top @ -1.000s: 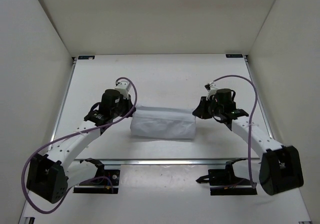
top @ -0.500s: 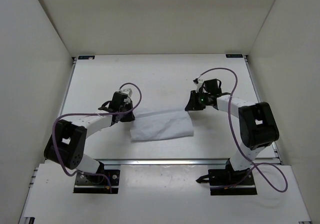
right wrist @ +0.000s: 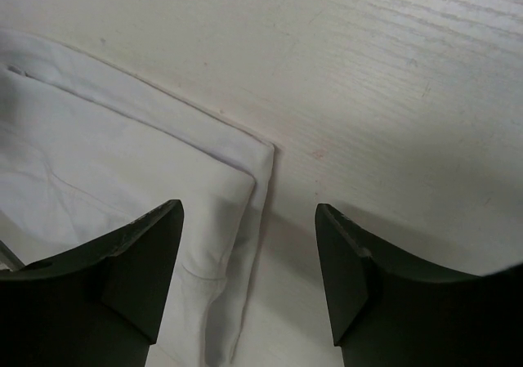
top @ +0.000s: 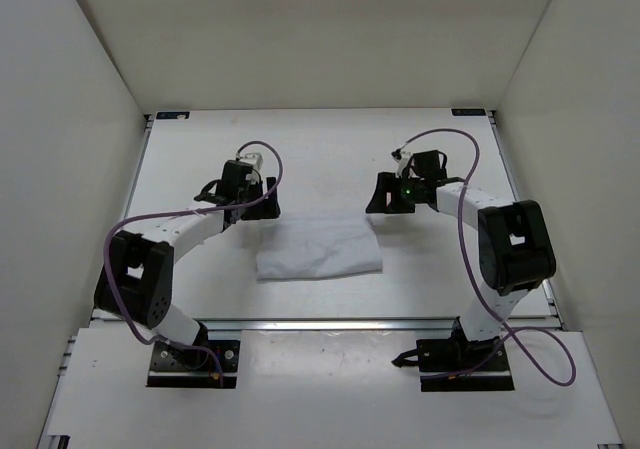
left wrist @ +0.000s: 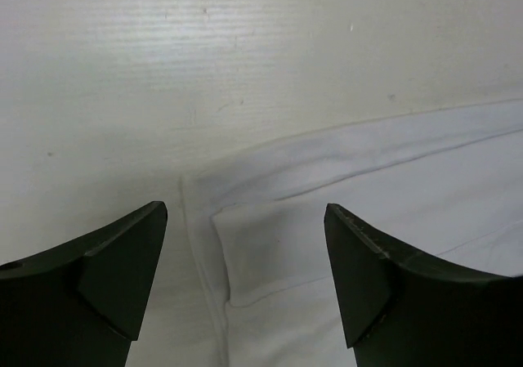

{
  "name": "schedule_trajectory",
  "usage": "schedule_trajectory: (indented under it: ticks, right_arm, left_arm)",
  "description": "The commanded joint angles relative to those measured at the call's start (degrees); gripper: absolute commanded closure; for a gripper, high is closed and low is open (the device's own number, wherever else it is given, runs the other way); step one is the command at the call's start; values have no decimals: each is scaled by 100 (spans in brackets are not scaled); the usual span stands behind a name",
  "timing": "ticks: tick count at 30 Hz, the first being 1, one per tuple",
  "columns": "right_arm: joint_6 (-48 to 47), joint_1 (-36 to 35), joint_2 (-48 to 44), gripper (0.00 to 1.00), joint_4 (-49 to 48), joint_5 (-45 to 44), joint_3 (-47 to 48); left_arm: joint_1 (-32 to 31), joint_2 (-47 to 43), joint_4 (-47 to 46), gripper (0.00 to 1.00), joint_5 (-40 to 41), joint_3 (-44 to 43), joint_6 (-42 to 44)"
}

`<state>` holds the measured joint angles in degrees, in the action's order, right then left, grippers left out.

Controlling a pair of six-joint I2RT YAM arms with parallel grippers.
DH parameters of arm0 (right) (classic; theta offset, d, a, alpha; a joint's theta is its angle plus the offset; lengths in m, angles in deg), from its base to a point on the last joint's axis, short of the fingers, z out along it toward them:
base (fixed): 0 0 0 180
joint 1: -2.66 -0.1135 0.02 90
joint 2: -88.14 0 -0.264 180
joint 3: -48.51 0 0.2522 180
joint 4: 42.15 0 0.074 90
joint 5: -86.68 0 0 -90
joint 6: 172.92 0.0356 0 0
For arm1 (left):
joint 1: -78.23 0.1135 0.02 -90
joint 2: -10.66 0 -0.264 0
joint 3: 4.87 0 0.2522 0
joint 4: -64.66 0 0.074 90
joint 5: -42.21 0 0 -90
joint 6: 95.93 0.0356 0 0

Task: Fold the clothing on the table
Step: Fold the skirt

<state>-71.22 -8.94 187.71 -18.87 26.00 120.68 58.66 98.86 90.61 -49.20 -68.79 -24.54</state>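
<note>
The clothing [top: 320, 250] lies on the table [top: 320, 154] as a flat, folded white rectangle in the top view. My left gripper [top: 264, 203] hangs open just beyond its far left corner. From the left wrist, that layered corner of the clothing [left wrist: 343, 187] shows between and ahead of the black fingers [left wrist: 110, 273], nothing pinched, gripper [left wrist: 245, 257] open. My right gripper [top: 378, 197] stands open over the far right corner. In the right wrist view, the clothing's folded corner [right wrist: 139, 171] lies below the spread gripper [right wrist: 249, 257], free of both fingers.
Aluminium rails [top: 340, 321] run along the table's near edge, with both arm bases [top: 195, 361] behind them. White walls [top: 70, 119] close in the left, right and far sides. Purple cables [top: 470, 164] loop off both arms.
Both grippers have opened and let go of the clothing's far corners. The fabric has dropped flat on the table, and both arms have drawn slightly toward the far side.
</note>
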Motion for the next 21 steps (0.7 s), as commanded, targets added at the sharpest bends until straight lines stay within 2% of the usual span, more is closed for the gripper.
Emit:
schedule_trajectory:
  ticks: [1, 2, 6, 8, 9, 10, 11, 12, 13, 14, 15, 16, 18, 21]
  right_arm:
    - [-10, -26, -473, 38, 260, 21, -127]
    - [-19, -27, -569, 38, 305, -14, -224]
    - [68, -185, -964, 38, 226, 12, -830]
    - [191, -220, -1088, 45, 130, 56, -1024]
    - [253, -246, -1141, 47, 103, 143, -1112]
    - [323, -247, -1185, 56, 94, 144, -1121]
    - [324, -273, -1229, 70, 85, 161, -1191]
    - [341, -291, -1316, 78, 59, 170, -1244]
    - [359, -282, -1378, 83, 76, 197, -1253]
    - [368, -308, -1396, 90, 59, 214, -1210]
    - [368, -282, -1475, 94, 146, 223, -1192]
    - [350, -308, -1510, 99, 173, 214, -1096]
    - [420, -378, -1676, 100, 418, 153, -981]
    - [630, -501, -1993, 100, 297, 196, -1094]
  left_arm:
    - [33, -470, 397, 12, 228, -346, 331]
    - [-2, -584, 538, 11, 298, -346, 349]
    - [-143, -866, 662, 21, 185, -75, 315]
    - [-222, -927, 741, 27, 28, 40, 244]
    - [-344, -936, 750, 33, -86, 127, 166]
    - [-441, -1006, 750, 42, -140, 172, 121]
    - [-538, -1068, 663, 55, -306, 259, 77]
    - [-556, -1112, 601, 63, -577, 269, 60]
    - [-635, -1130, 549, 80, -623, 295, -10]
    - [-679, -1130, 531, 86, -745, 321, -63]
    - [-723, -1121, 478, 97, -903, 374, -72]
    - [-767, -1095, 478, 100, -1062, 435, -99]
    - [-846, -1077, 469, 100, -1203, 550, -134]
    - [-855, -1095, 399, 100, -1414, 760, -230]
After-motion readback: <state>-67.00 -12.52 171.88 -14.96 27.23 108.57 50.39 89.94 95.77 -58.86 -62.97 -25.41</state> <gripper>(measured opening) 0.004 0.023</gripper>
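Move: The folded skirt lies flat with its middle about 7 cm back and 11 cm to the right of the open left hand, some 5 cm lower; from the open right hand that middle is about 8 cm back, 13 cm left and equally low. Its far left corner is roughly 1 cm ahead and 2 cm left of the left hand, its far right corner about 1 cm ahead and 3 cm left of the right hand. Over the skirt's left part, the left hand first rises about 4 cm, then sweeps back some 8 cm and right 5 cm, sinking again and turning about 15 degrees clockwise. The right hand draws straight back about 8 cm near the right edge, rising slightly at the end. Both grippers close fully on the way; no grip on cloth can be seen. ##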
